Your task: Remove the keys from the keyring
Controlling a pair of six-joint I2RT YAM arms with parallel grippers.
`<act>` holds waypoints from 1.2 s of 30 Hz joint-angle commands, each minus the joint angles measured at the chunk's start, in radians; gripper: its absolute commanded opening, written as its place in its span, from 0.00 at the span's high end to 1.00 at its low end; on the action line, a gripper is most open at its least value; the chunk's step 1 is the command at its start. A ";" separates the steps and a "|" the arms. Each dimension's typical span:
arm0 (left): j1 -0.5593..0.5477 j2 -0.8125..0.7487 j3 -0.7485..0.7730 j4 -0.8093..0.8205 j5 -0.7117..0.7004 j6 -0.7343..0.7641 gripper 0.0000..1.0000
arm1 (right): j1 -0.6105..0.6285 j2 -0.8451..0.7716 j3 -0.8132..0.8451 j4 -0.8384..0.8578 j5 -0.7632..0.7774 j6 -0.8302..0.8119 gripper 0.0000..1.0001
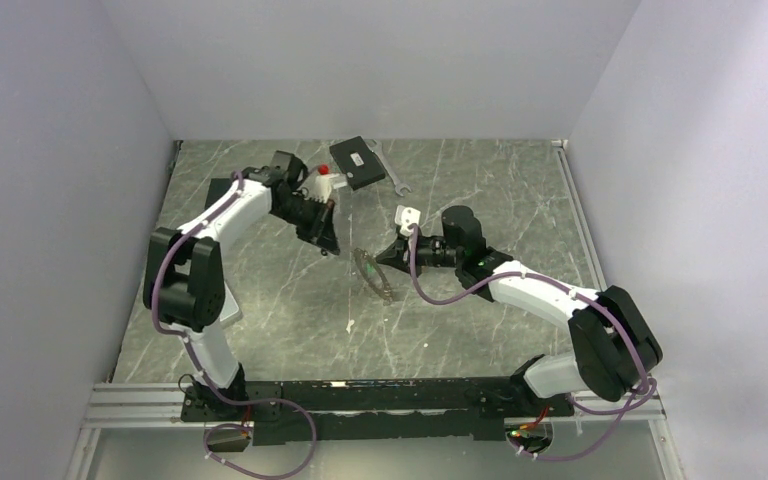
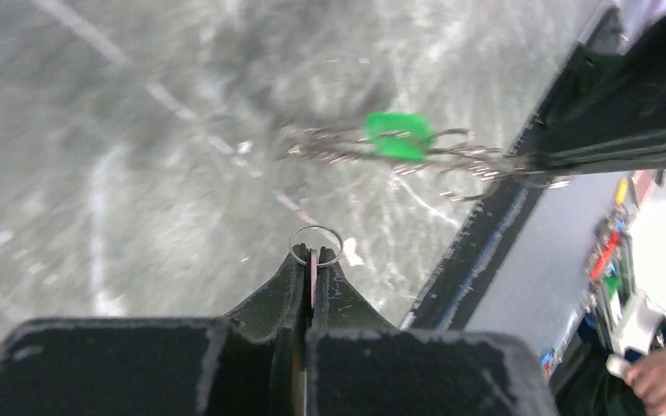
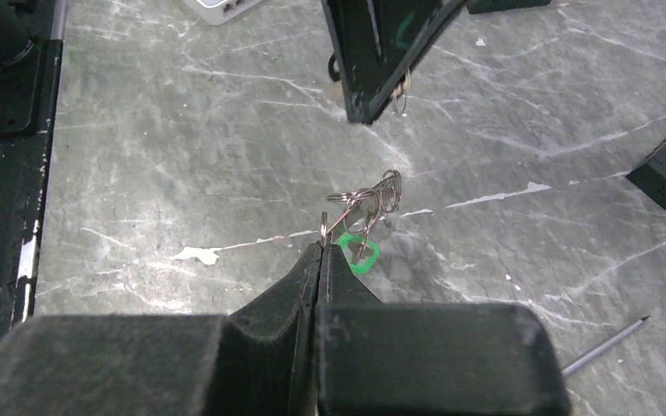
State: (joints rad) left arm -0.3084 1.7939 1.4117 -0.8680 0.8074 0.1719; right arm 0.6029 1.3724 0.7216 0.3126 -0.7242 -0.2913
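Note:
My right gripper (image 1: 390,257) is shut on the rim of the keyring (image 1: 372,274) and holds it above the table. In the right wrist view the gripper (image 3: 322,245) pinches the keyring (image 3: 366,201), which is seen edge-on with its keys (image 3: 388,186) bunched together and the green tag (image 3: 361,254) below. My left gripper (image 1: 327,238) is a short way left of the ring. In the left wrist view it (image 2: 314,253) is shut on a flat key with a small split ring (image 2: 315,243), apart from the keyring (image 2: 451,156) and its green tag (image 2: 398,135).
A black box (image 1: 363,162) and a silver wrench (image 1: 390,176) lie at the back. A white piece with a red top (image 1: 322,180) sits by the left arm. A thin metal rod (image 3: 603,347) lies at the right. A black rail (image 3: 4,156) runs along the near edge.

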 commanded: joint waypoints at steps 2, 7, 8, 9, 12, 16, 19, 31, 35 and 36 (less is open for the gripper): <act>0.094 -0.069 -0.070 0.086 -0.149 -0.056 1.00 | -0.009 -0.030 -0.004 0.092 -0.017 0.026 1.00; 0.169 -0.045 -0.110 0.090 -0.278 -0.038 1.00 | -0.017 -0.029 -0.007 0.095 -0.017 0.033 1.00; 0.179 -0.039 -0.120 0.091 -0.291 -0.026 1.00 | -0.018 -0.030 -0.008 0.098 -0.017 0.035 1.00; 0.191 -0.033 -0.128 0.094 -0.301 -0.015 1.00 | -0.019 -0.029 -0.010 0.098 -0.017 0.036 1.00; 0.215 -0.017 -0.155 0.106 -0.345 0.005 1.00 | -0.022 -0.026 -0.009 0.100 -0.017 0.038 1.00; 0.228 -0.003 -0.191 0.138 -0.428 0.020 0.99 | -0.023 -0.022 -0.010 0.100 -0.015 0.040 1.00; 0.242 0.019 -0.198 0.148 -0.484 0.028 0.95 | -0.024 -0.019 -0.011 0.100 -0.017 0.038 1.00; 0.265 0.035 -0.197 0.132 -0.455 0.025 0.56 | -0.027 -0.012 -0.012 0.108 -0.023 0.046 1.00; 0.265 0.020 -0.194 0.125 -0.425 0.029 0.45 | -0.036 -0.012 -0.008 0.108 -0.030 0.062 1.00; 0.265 0.016 -0.191 0.121 -0.416 0.031 0.44 | -0.043 -0.016 -0.006 0.105 -0.034 0.066 1.00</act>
State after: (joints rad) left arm -0.0463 1.8328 1.2110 -0.7418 0.3439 0.1925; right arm 0.5774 1.3724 0.7074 0.3450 -0.7269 -0.2497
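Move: The black fob with its key is already off the keyring and in the left hand's shut fingers. The bare table spot it is taken to lies about 15 cm left of that hand, 2 cm ahead and 12 below, with the white box some 10 cm back and 11 left of that spot. The keyring bundle in the right hand is about 10 cm right of the left hand and 5 back. From the right hand, the spot is some 26 cm left, 6 ahead and 15 below. The black fob, pinched by its small ring, is carried by the left hand about 16 cm left and 10 cm down, a little forward at first, away from the keyring and the right hand. The fingers swing from slanting right to point nearly straight down, the wrist turning some 20 degrees counter-clockwise, then open about halfway low over the table and let go. The right hand keeps its pinch on the keyring, almost still. ##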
